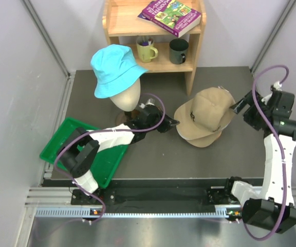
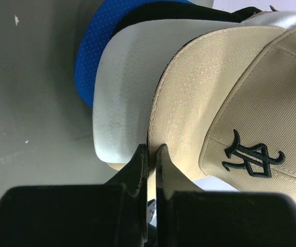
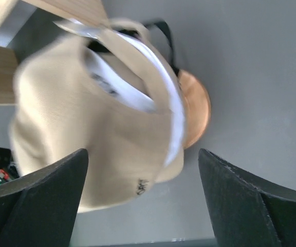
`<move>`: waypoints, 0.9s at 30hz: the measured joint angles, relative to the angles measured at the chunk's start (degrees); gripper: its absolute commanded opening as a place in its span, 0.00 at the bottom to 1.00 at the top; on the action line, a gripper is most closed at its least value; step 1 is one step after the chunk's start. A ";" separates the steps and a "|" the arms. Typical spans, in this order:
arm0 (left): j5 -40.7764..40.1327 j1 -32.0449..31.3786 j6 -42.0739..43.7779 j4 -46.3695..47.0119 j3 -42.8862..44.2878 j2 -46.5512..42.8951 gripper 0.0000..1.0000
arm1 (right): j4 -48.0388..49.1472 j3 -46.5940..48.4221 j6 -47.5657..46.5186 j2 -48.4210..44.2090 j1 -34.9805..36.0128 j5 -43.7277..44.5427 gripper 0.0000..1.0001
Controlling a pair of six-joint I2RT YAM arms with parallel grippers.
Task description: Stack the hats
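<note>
A stack of hats sits mid-table with a tan cap (image 1: 205, 117) on top. My left gripper (image 1: 174, 123) is shut on the tan cap's brim (image 2: 189, 98), pinched between its fingertips (image 2: 152, 152). Under it show a white brim (image 2: 125, 92), a royal blue brim (image 2: 89, 62) and a black one (image 2: 153, 13). My right gripper (image 1: 239, 107) hangs open just right of the stack, touching nothing. Its view shows the tan cap (image 3: 86, 128), a white cap edge (image 3: 166, 92) and a coppery-pink brim (image 3: 195, 108) ahead of the wide gripper (image 3: 143, 167). A cyan bucket hat (image 1: 116, 69) sits on the mannequin head (image 1: 128, 98).
A wooden shelf (image 1: 193, 62) stands at the back with a book (image 1: 170, 15) on top and a yellow-green mug (image 1: 147, 50) and a dark mug (image 1: 179, 50) inside. A green tray (image 1: 66, 128) lies at the left under my left arm. Grey walls close in both sides.
</note>
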 measured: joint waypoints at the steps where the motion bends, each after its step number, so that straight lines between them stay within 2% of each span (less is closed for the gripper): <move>1: 0.00 0.00 0.00 0.00 0.00 0.00 0.00 | 0.28 -1.95 0.42 -0.90 -1.01 -0.72 0.81; 4: -0.02 0.00 0.11 -0.02 0.00 -0.02 0.00 | 0.72 -5.70 1.31 -2.49 -2.43 -2.16 0.74; 10: -0.04 0.00 0.24 -0.22 0.04 -0.15 0.00 | 4.07 -10.14 2.27 -2.56 -2.56 -5.16 0.68; 12: -0.04 0.00 0.37 -0.24 0.07 -0.15 0.00 | 5.35 -10.99 2.23 -2.29 -2.62 -5.81 0.66; 16: -0.02 0.00 0.57 -0.37 0.22 -0.15 0.00 | 9.11 -12.31 2.23 -1.62 -2.80 -7.58 0.56; 20: 0.00 0.00 0.76 -0.46 0.28 -0.15 0.00 | 11.32 -12.33 2.12 -1.01 -2.80 -8.83 0.52; 24: -0.02 0.00 1.03 -0.90 0.63 -0.15 0.00 | 13.86 -13.35 2.25 -0.79 -2.86 -10.38 0.44; 27: -0.15 0.02 1.16 -1.05 0.81 -0.15 0.00 | 16.00 -14.27 2.32 -0.81 -3.02 -11.56 0.35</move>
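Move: From my right hand, the tan cap on top of the stack sits about 8 cm ahead, 9 cm to the left and 8 cm lower, its back rim being the nearest part. The white cap beneath it is roughly 7 cm ahead, 9 cm left and 11 cm down, and the wooden stand's base about 4 cm ahead, 9 cm left and 25 cm down. From my left hand, the tan cap's middle is about 5 cm ahead, 14 cm right and 4 cm higher. I lower my right hand some 4 cm, easing slightly back at first, then carry it about 3 cm forward and a touch left to the back rim of the tan cap. Meanwhile the wide-open fingers close to about half and come up against the cloth. My left hand stays put, still pinching the brim edge. ##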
